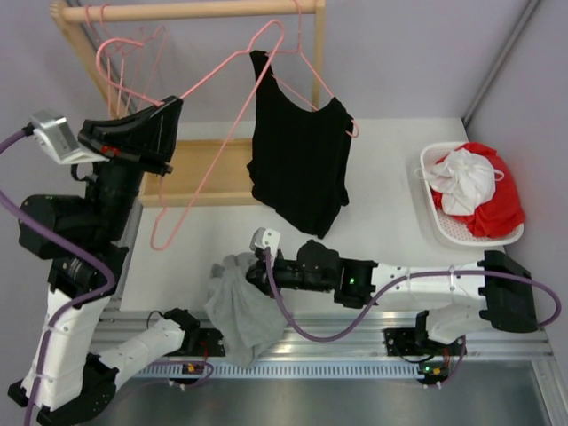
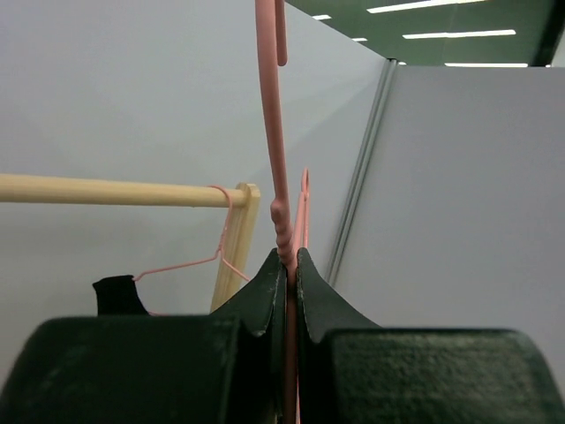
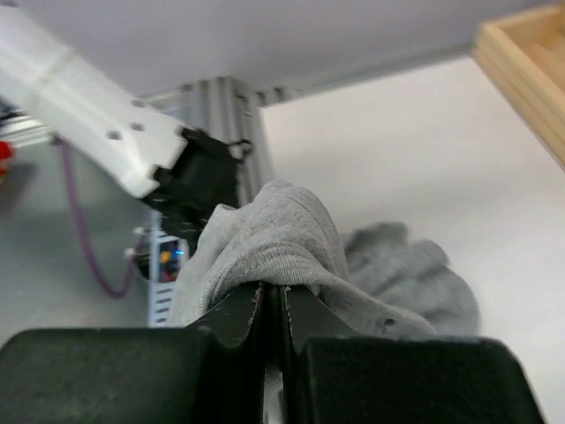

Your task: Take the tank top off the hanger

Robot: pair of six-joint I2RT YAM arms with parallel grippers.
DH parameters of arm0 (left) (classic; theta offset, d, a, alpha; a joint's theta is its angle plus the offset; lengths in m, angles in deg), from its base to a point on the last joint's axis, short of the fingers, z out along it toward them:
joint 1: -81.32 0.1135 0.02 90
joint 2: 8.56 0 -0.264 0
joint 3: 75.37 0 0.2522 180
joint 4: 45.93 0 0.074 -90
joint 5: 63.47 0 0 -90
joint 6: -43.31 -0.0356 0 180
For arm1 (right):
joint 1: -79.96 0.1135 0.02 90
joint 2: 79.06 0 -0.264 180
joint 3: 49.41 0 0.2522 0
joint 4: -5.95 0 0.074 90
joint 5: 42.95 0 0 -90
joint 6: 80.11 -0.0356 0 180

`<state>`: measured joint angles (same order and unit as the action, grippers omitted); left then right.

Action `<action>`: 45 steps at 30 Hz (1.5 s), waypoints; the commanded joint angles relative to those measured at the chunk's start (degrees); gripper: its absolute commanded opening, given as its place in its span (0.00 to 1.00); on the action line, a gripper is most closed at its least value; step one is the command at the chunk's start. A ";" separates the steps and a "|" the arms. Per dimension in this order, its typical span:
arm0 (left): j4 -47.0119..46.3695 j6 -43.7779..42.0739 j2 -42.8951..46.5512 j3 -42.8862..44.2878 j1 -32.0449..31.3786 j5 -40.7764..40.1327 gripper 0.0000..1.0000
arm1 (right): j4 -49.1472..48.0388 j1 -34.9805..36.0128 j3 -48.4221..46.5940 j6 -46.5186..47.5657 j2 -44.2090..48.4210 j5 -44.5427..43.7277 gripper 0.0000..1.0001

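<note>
My left gripper [image 1: 177,102] is raised at the left and shut on the wire of a bare pink hanger [image 1: 232,57]. In the left wrist view the hanger [image 2: 272,132] runs straight up from between the closed left gripper [image 2: 289,256]. A crumpled grey tank top [image 1: 238,311] is held up at the table's front edge and droops over the rail, clear of that hanger. My right gripper [image 1: 253,271] is low beside it, shut on a fold of the grey tank top [image 3: 274,230]; the fabric bulges over the closed right gripper [image 3: 274,287].
A black tank top [image 1: 297,160] hangs on a second pink hanger from the wooden rack [image 1: 195,11], with spare pink hangers [image 1: 124,62] at the rod's left end. A white basket [image 1: 444,226] of red and white clothes sits at the right.
</note>
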<state>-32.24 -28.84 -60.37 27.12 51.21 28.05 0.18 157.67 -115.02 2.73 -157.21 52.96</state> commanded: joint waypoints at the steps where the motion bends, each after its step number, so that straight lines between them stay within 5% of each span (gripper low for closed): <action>1: 3.41 -2.90 2.85 -0.39 -0.04 -4.86 0.00 | 10.45 -0.98 -0.70 -0.31 -0.16 -16.96 0.00; 3: 5.43 -3.17 3.56 -0.57 -0.13 -5.39 0.00 | 13.19 -1.33 -2.36 -1.28 -2.96 -19.52 0.04; 5: 6.75 -3.34 3.73 -0.66 -0.04 -5.30 0.00 | 16.62 -1.34 -5.79 -1.63 -6.90 -20.42 0.33; 13: 9.39 -4.31 5.14 -1.10 -0.04 -4.95 0.00 | 19.35 -1.60 -13.97 -3.92 -14.83 -10.24 0.99; 26: 10.62 -4.93 6.02 -1.10 -0.04 -4.68 0.00 | 27.79 -1.95 -13.10 -12.33 -19.93 -16.46 0.99; 36: 10.62 -4.40 6.55 -1.72 -0.04 -4.51 0.00 | 21.82 -2.39 -12.65 -18.94 -26.08 -2.42 0.99; 45: 10.62 -4.31 6.90 -1.28 -0.13 -4.42 0.00 | 20.41 1.65 -17.49 -18.51 -30.48 0.50 0.99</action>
<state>-20.46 -33.15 -53.95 25.59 51.21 23.85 24.09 156.88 -129.25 -14.86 -186.28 50.16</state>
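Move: The right hand, fingers pointing left, still holds the grey tank top, whose middle hangs about 12 cm below and 3 cm back of it. The table's near edge runs some 22 cm straight below. The black tank top hangs roughly 32 cm ahead, 15 cm right and level in height. From the left hand, still gripping the bare hanger, the grey tank top lies about 16 cm back, 8 cm right and 50 cm below. Right hand opens, releasing the grey tank top, and tips down about 20 cm onto it; left dips slightly. ##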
